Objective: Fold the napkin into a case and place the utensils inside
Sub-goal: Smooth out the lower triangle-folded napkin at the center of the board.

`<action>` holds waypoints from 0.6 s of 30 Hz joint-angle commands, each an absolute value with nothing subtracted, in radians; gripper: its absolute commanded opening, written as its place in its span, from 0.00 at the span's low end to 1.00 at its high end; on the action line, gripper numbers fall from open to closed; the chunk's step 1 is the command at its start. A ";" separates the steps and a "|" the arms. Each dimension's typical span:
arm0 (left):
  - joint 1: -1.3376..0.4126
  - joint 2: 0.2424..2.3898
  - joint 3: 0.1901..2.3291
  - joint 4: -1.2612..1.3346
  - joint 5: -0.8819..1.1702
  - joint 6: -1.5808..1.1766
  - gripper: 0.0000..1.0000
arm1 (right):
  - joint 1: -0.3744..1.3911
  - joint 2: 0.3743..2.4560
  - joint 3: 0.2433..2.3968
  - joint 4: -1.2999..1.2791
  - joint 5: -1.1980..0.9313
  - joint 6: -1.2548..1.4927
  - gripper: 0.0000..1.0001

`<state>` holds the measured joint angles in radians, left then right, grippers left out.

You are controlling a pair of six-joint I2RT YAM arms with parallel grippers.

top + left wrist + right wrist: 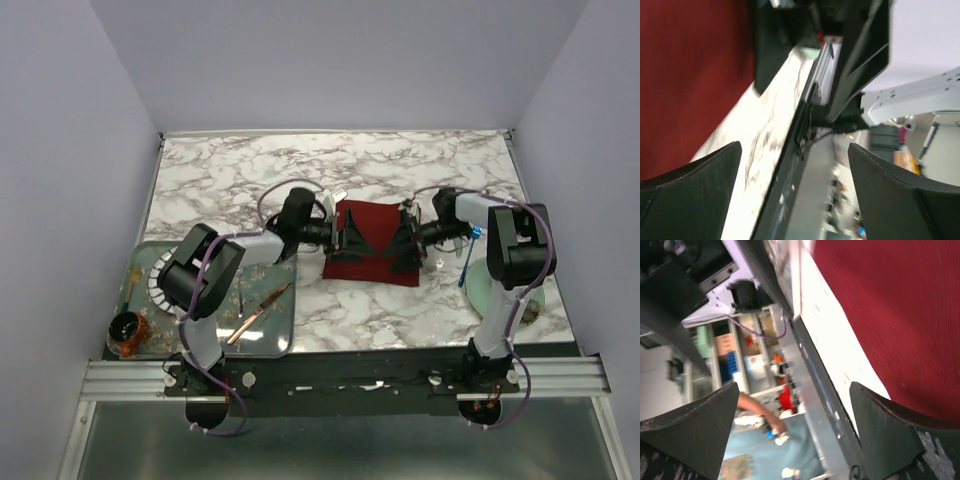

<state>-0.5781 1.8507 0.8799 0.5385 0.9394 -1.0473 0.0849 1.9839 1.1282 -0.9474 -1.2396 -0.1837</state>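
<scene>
The dark red napkin lies spread on the marble table at its middle. My left gripper hovers at the cloth's left edge and my right gripper at its right edge. The two face each other, and both are open with nothing between the fingers. In the left wrist view the napkin fills the left side, past my open left gripper. In the right wrist view the napkin fills the right, past my open right gripper. A blue-handled fork shows beside the right arm, partly hidden.
A pale green plate sits at the right under the right arm. At the left a green tray holds a copper-coloured knife. A small dark jar stands at the tray's near left corner. Walls close off the table's left, back and right.
</scene>
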 commanded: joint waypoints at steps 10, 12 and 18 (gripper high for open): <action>-0.552 2.051 1.267 0.160 0.770 -0.666 0.99 | 0.040 2.131 1.543 -0.781 -1.112 0.023 1.00; -0.549 2.075 1.258 0.152 0.769 -0.670 0.99 | 0.040 2.179 1.543 -0.773 -1.101 0.009 1.00; -0.548 2.028 1.111 0.152 0.762 -0.690 0.99 | 0.041 2.227 1.473 -0.741 -1.112 0.009 1.00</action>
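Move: The napkin lies flat under the two hands: its middle is about 5 cm right of the left hand, level with it and 6 cm below. From the right hand that middle is some 8 cm left, 2 cm ahead and 3 cm below. The blue fork lies about 16 cm right of the right hand and 1 cm back; the brown knife is roughly 23 cm left of the left hand and 18 cm back. Both open hands arc up and forward, right about 13 cm, left 8, then down onto the napkin's far half. ##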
